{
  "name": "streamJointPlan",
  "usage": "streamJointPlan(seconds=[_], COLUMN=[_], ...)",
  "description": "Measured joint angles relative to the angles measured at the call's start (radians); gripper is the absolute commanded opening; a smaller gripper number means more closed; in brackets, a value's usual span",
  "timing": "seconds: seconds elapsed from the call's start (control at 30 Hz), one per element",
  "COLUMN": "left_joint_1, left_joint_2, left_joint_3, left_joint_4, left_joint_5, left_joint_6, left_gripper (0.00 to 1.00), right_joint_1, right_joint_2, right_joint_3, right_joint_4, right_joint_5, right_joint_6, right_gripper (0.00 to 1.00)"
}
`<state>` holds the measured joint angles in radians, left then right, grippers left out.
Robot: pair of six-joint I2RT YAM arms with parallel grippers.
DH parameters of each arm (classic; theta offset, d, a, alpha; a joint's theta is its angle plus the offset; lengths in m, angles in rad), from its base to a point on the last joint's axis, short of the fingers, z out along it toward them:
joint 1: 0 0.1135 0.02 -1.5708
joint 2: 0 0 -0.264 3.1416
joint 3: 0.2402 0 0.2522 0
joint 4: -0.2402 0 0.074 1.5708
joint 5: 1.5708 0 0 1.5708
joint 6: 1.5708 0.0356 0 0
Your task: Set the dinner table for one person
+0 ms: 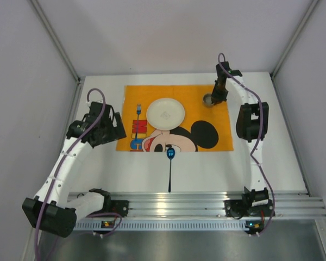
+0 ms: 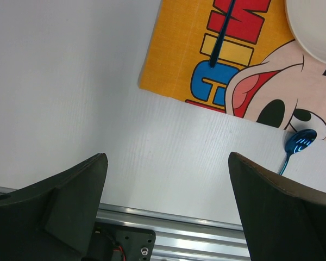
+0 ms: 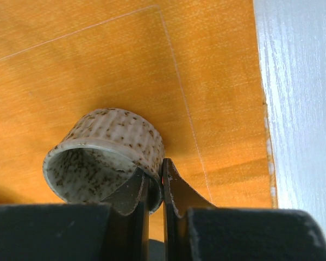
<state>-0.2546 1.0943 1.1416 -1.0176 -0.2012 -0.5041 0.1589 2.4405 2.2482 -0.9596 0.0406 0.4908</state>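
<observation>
The dinner table (image 1: 261, 157) is a white top with an orange Mickey Mouse placemat (image 1: 217, 117) on it. A white plate (image 1: 165, 113) sits on the mat, and a blue fork (image 1: 138, 114) lies to its left. A blue spoon (image 1: 170, 153) lies across the mat's near edge, its handle pointing at the rail. My right gripper (image 3: 155, 168) is shut on the wall of a speckled cup (image 3: 114, 130) at the mat's far right corner, one finger inside and one outside. The cup rests on the mat. My left gripper (image 2: 167, 157) hangs open over bare table left of the mat.
A ribbed aluminium rail (image 1: 195, 204) runs along the near edge with both arm bases on it. Grey walls close in the table on the left, back and right. The mat's right edge and bare white table (image 3: 299, 109) lie just right of the cup.
</observation>
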Motion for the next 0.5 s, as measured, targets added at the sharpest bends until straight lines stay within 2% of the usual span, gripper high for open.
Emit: streamJointPlan(seconds=[0.07,0.1,0.17,0.2,0.3,0.4,0.5], left_joint_1=[0.0,0.0,0.0,0.0,0.0,0.0,0.0], left_joint_2=[0.015,0.021,0.03,0.033,0.035,0.035,0.035], left_joint_3=[0.007,0.009,0.015,0.019,0.027,0.029,0.029], left_joint_4=[0.0,0.0,0.0,0.0,0.0,0.0,0.0], left_joint_5=[-0.001,-0.002,-0.002,-0.003,-0.006,-0.006,-0.006], left_joint_6=[0.0,0.0,0.0,0.0,0.001,0.001,0.002], left_gripper=[0.98,0.98,0.98,0.98,0.98,0.98,0.98], right_joint_1=[-0.003,-0.005,-0.009,-0.01,-0.013,-0.013,-0.013], right_joint_2=[0.013,0.018,0.024,0.025,0.025,0.025,0.014], right_joint_3=[0.0,0.0,0.008,0.013,0.019,0.019,0.017], right_joint_4=[-0.001,0.0,0.002,0.004,0.017,0.031,0.047], right_joint_5=[0.009,0.011,0.012,0.012,0.012,0.012,0.011], right_joint_6=[0.008,0.012,0.023,0.029,0.035,0.038,0.035], right_gripper=[0.05,0.17,0.26,0.36,0.53,0.63,0.64])
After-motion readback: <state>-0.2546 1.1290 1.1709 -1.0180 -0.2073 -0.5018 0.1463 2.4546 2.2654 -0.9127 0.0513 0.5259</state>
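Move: The right hand has the cup by the right side of its rim, near the mat's far right corner: the cup's middle is about 4 cm left, level fore and aft, and 3 cm below the hand. That corner lies roughly 9 cm ahead and 4 cm right. The plate's middle is some 22 cm left and 7 cm back, and the black ear on the mat 17 cm back and 5 cm left. From the left hand, the cup is about 28 cm ahead, 32 cm right and 17 cm lower. Still pinching the rim, the right hand sinks the last 1 cm or so towards the mat, edging slightly right, then opens its fingers to well over half and lets go of the cup. As they spread, the hand eases about 1.5 cm forward and rises roughly 1 cm again. ##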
